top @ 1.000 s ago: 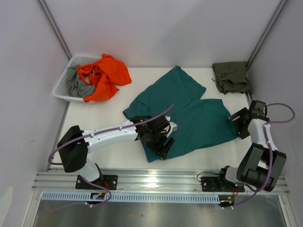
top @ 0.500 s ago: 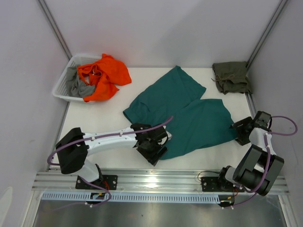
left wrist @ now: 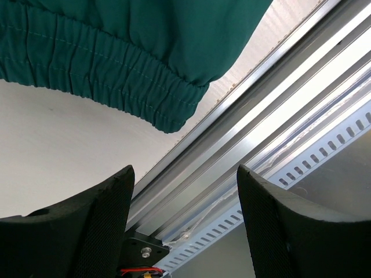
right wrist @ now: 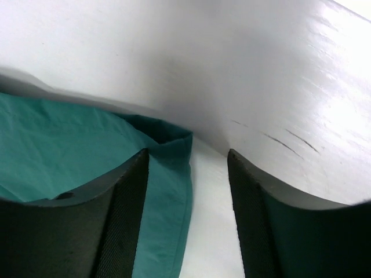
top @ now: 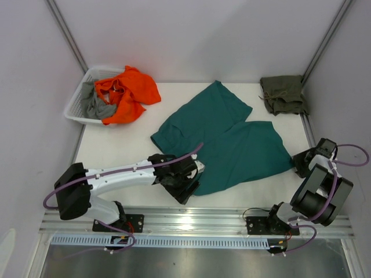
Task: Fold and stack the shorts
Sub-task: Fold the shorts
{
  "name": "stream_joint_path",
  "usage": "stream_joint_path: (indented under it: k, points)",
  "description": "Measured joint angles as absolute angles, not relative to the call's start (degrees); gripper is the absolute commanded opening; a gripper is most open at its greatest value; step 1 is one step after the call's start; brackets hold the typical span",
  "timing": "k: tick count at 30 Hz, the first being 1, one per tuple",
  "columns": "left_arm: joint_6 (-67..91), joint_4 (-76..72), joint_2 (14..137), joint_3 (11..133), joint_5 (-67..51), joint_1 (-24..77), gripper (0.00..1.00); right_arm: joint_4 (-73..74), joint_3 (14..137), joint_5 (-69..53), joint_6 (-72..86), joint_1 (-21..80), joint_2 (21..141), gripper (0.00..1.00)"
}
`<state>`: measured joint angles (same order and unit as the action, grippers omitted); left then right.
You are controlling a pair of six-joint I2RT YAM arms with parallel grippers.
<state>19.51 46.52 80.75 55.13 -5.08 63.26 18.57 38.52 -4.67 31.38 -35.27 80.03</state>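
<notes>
The teal-green shorts (top: 226, 139) lie spread flat mid-table, legs toward the back and the right. Their elastic waistband (left wrist: 104, 69) ends in a corner by the near edge. My left gripper (top: 184, 185) hovers at that corner, open with nothing between its fingers (left wrist: 185, 174); past them only the rail shows. My right gripper (top: 302, 162) sits low at the shorts' right hem corner. It is open (right wrist: 186, 156), with the teal hem (right wrist: 174, 174) lying between the fingers against the left one. The olive-green shorts (top: 283, 94) lie folded at the back right corner.
A white basket (top: 76, 107) at the back left holds an orange garment (top: 124, 92) and a grey one (top: 95, 107). An aluminium rail (top: 191, 220) runs along the table's near edge. Walls stand close on both sides.
My left gripper has slid left and toward the near edge, off the cloth to the waistband corner. My right gripper has moved right and down to the hem corner, its jaws narrowing.
</notes>
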Motion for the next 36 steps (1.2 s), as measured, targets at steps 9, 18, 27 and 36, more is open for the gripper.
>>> stream_joint_path:
  k: [9,18,27,36]
  points:
    - [19.49,46.35,79.61,53.01,-5.08,63.59,0.74,14.06,38.65,-2.5,31.05,-30.98,82.21,0.4]
    - [18.98,46.11,79.85,52.99,-5.06,66.41,0.75,11.92,38.72,-2.22,31.27,-29.95,83.81,0.0]
    - [17.74,44.82,81.19,54.02,-3.22,69.76,0.75,11.55,38.76,-2.37,31.44,-29.63,84.07,0.0]
    - [15.92,40.8,85.58,55.02,5.06,70.28,0.69,11.27,38.92,-3.07,31.46,-29.45,84.4,0.0]
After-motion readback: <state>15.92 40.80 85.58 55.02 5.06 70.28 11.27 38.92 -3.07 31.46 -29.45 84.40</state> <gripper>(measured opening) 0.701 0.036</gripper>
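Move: The right hand's open fingers have the shorts' right hem corner about 3 cm ahead, 1 cm left and 1 cm below. That hem's far corner lies some 20 cm ahead and 11 cm left, the folded olive shorts about 33 cm ahead and 5 cm left. The left hand has the waistband's near corner some 6 cm below, 1 cm ahead and 2 cm right; the waistband's far corner is about 28 cm ahead, 12 cm left. Right hand eases 3 cm forward, pinching the hem corner; left backs 2 cm, then forward, down towards the waistband. ##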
